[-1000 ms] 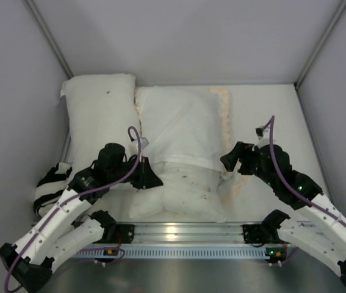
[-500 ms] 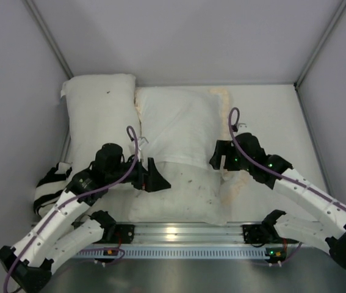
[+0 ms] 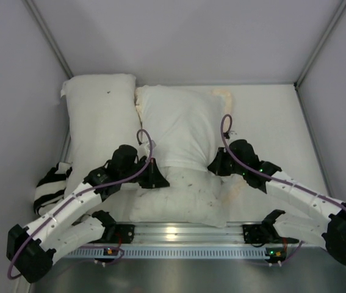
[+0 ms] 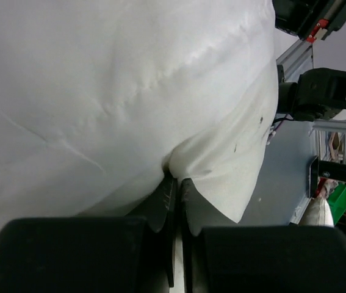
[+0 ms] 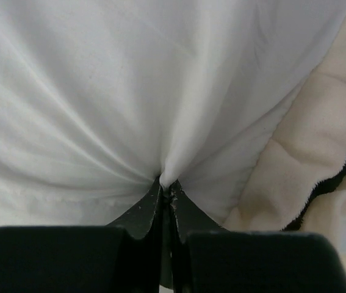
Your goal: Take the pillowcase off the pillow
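The pillowcase [image 3: 179, 125] lies cream-white face up in the middle of the table, its ruffled trim [image 3: 224, 97] showing at the right. The speckled white pillow [image 3: 185, 195] sticks out of its near end. My left gripper [image 3: 162, 180] is at the pillow's left side, just below the case's hem. In the left wrist view the left gripper [image 4: 174, 182] is shut on a fold of the speckled pillow cloth [image 4: 234, 152]. My right gripper [image 3: 216, 165] is at the hem's right end. The right wrist view has that gripper [image 5: 166, 186] shut on a pinch of pillowcase cloth [image 5: 160, 91].
A second bare white pillow [image 3: 99, 113] lies along the left, touching the pillowcase. A black-and-white striped thing [image 3: 50, 183] sits at the left edge. Grey walls enclose the table. An aluminium rail [image 3: 185, 235] with the arm bases runs along the near edge.
The right arm swung left to the pillowcase's hem and its jaws shut on the cloth. The left gripper opened, edged right, and shut again on the pillow.
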Controlling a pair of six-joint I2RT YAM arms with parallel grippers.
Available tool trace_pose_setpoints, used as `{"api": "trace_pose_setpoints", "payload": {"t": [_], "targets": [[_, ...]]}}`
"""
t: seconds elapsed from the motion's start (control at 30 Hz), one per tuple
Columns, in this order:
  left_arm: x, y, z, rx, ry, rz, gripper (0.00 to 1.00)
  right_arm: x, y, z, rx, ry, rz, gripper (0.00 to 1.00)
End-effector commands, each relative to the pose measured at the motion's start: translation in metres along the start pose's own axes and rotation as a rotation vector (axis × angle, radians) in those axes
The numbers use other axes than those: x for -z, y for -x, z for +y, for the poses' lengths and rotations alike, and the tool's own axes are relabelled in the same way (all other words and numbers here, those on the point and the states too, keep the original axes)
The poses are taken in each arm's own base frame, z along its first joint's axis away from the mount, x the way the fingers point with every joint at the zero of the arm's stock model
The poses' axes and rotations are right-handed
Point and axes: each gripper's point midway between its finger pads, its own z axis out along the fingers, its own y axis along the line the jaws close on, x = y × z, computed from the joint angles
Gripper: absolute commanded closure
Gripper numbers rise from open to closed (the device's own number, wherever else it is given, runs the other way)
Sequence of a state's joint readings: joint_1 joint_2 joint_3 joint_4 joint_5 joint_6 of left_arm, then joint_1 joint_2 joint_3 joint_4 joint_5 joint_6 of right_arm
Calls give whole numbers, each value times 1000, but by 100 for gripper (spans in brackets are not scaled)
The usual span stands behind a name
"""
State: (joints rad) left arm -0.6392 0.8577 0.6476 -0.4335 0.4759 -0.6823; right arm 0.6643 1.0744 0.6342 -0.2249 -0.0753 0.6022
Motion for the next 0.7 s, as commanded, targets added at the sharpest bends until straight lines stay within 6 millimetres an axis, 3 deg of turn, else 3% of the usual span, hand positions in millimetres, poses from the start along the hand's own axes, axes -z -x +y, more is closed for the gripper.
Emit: {"api": "trace_pose_setpoints", "payload": {"t": [0.0,0.17,0.2,0.27,0.37,0.4,0.47,0.5,0.57,0.6,0.67], "targets": [[-13,19,8,4,39,-83,98,8,-14,24,0,153,22,100],[-38,52,2,8,28,-140,100,32,-42,32,-16,242,39,100],[-43,56,2,1,32,-136,100,43,-46,42,-2,292,30,100],[-65,61,10,7,64,-96,100,50,-61,46,-18,316,50,100],[-92,87,8,-22,75,-89,100,70,-76,66,-15,394,49,100],[-99,105,6,-45,101,-110,100,78,-79,76,2,425,38,100],[-98,123,0,-72,124,-146,100,84,-79,78,4,408,35,100],[-90,140,-7,-99,144,-200,100,84,-77,77,13,383,22,100],[-76,153,-12,-129,174,-250,98,88,-73,74,34,337,27,100],[-58,160,-16,-155,212,-279,62,83,-68,66,36,277,6,86],[-41,159,-20,-180,233,-290,24,85,-57,62,47,226,-22,60]]}}
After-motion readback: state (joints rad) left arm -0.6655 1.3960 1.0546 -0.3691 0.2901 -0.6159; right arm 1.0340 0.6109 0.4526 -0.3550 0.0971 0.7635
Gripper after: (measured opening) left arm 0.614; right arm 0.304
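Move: Both hands are already shut on white cloth near the pillowcase's rim, one at each side of the bundle. The pillowcase's middle lies about 19 cm ahead of the left hand and 5 cm to its right; from the right hand it is some 14 cm ahead and 10 cm to the left. The exposed pillow end lies about 3 cm back and 4 cm right of the left hand, a little lower. The cream frill lies about 5 cm back and 7 cm right of the right hand. Working against each other, the left hand keeps its pinch and shoves the bundle's left side forward about 11 cm and some 6 cm rightward, dipping before it rises again, while the right hand keeps hold of the rim cloth and hauls it back about 10 cm towards its base, slightly upward. Near the end the left fingers spread wide and the right ones begin to part, both still close against the cloth. ##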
